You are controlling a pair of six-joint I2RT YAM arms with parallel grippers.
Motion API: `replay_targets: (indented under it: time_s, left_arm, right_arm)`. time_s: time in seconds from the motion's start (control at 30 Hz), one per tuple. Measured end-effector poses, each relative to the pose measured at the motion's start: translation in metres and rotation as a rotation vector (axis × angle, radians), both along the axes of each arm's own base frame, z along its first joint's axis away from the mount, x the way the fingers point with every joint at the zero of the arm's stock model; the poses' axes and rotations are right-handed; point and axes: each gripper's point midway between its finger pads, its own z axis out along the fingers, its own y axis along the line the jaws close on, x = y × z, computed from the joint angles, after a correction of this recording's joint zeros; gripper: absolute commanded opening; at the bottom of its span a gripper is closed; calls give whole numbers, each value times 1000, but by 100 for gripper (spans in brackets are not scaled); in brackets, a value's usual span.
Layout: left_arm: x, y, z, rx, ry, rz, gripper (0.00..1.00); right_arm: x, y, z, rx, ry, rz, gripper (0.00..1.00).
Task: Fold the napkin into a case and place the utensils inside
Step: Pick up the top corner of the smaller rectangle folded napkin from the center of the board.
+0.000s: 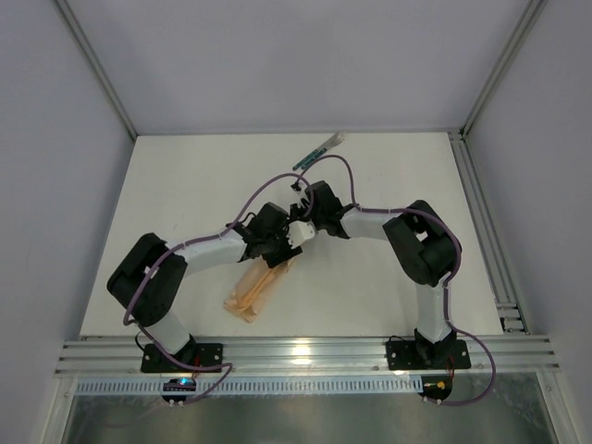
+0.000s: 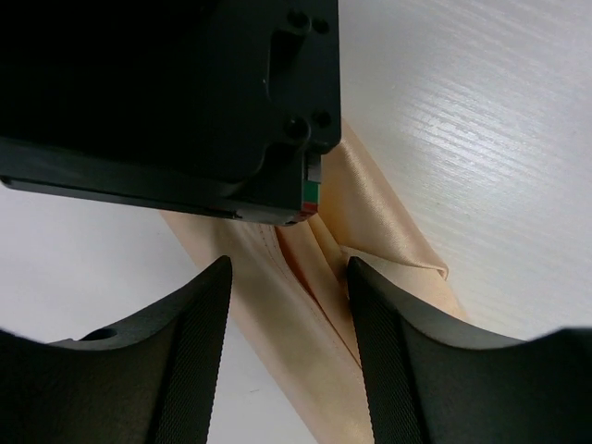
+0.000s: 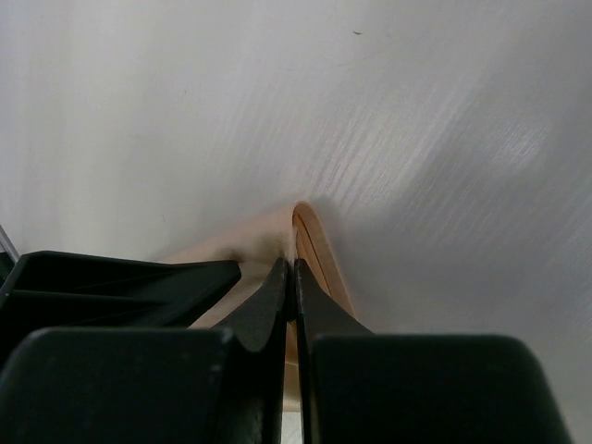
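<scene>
The napkin [image 1: 257,291] lies folded into a narrow peach strip on the white table, slanting from near the left arm toward the middle. My left gripper [image 1: 276,245] hangs over its far end. In the left wrist view that gripper [image 2: 289,268] is open, its fingers straddling the cloth [image 2: 314,370] without closing on it. My right gripper [image 1: 298,233] meets it from the right. Its fingertips [image 3: 296,264] are shut on a raised fold of the napkin [image 3: 319,245]. The utensils [image 1: 320,152], with dark green handles, lie together at the far middle of the table, away from both grippers.
The two gripper heads are nearly touching, and the right one's black body [image 2: 231,92] fills the upper part of the left wrist view. Metal frame rails [image 1: 490,231] run along the right side and the near edge of the table [image 1: 388,185].
</scene>
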Motion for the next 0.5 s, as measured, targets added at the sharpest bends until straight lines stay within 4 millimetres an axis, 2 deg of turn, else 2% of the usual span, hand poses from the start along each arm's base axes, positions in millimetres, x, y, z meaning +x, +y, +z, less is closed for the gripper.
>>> replay_targets:
  time_s: [0.13, 0.23, 0.27, 0.33, 0.37, 0.47, 0.5]
  left_arm:
    - [0, 4, -6, 25, 7, 10, 50]
    - [1, 3, -6, 30, 15, 17, 35]
    - [1, 3, -7, 30, 19, 22, 26]
    - [-1, 4, -8, 32, 27, 26, 21]
    - [-1, 4, -8, 33, 29, 26, 12]
    - [-2, 4, -8, 33, 32, 27, 0]
    - [-2, 5, -8, 33, 33, 27, 0]
  right_arm:
    - [-1, 0, 0, 2, -1, 6, 4]
    - [-1, 0, 0, 2, -2, 10, 4]
    - [-1, 0, 0, 2, -2, 10, 4]
    - [-1, 1, 1, 4, -3, 14, 4]
    - [-1, 1, 1, 4, -3, 15, 4]
    - [-2, 1, 1, 6, -3, 23, 4]
    - [-3, 1, 1, 7, -4, 26, 4]
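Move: The napkin's raised fold near its top end already lies between the left hand's open fingers, about 1 cm below the hand point. The top corner, still pinched by the right fingers, is some 5 cm ahead and 3 cm to the right of the left hand; the napkin's near end lies about 14 cm back and 11 cm left of it. From the right hand, the fold to be gripped is roughly 5 cm back, 3 cm left and 1 cm lower. Down by barely 1 cm with a drift of half a centimetre to its left, the left hand settles onto the napkin and shuts its fingers from a little over half open to nearly closed, pinching the fold close beside the right fingers. The right hand stays almost in place, still gripping the top corner. ##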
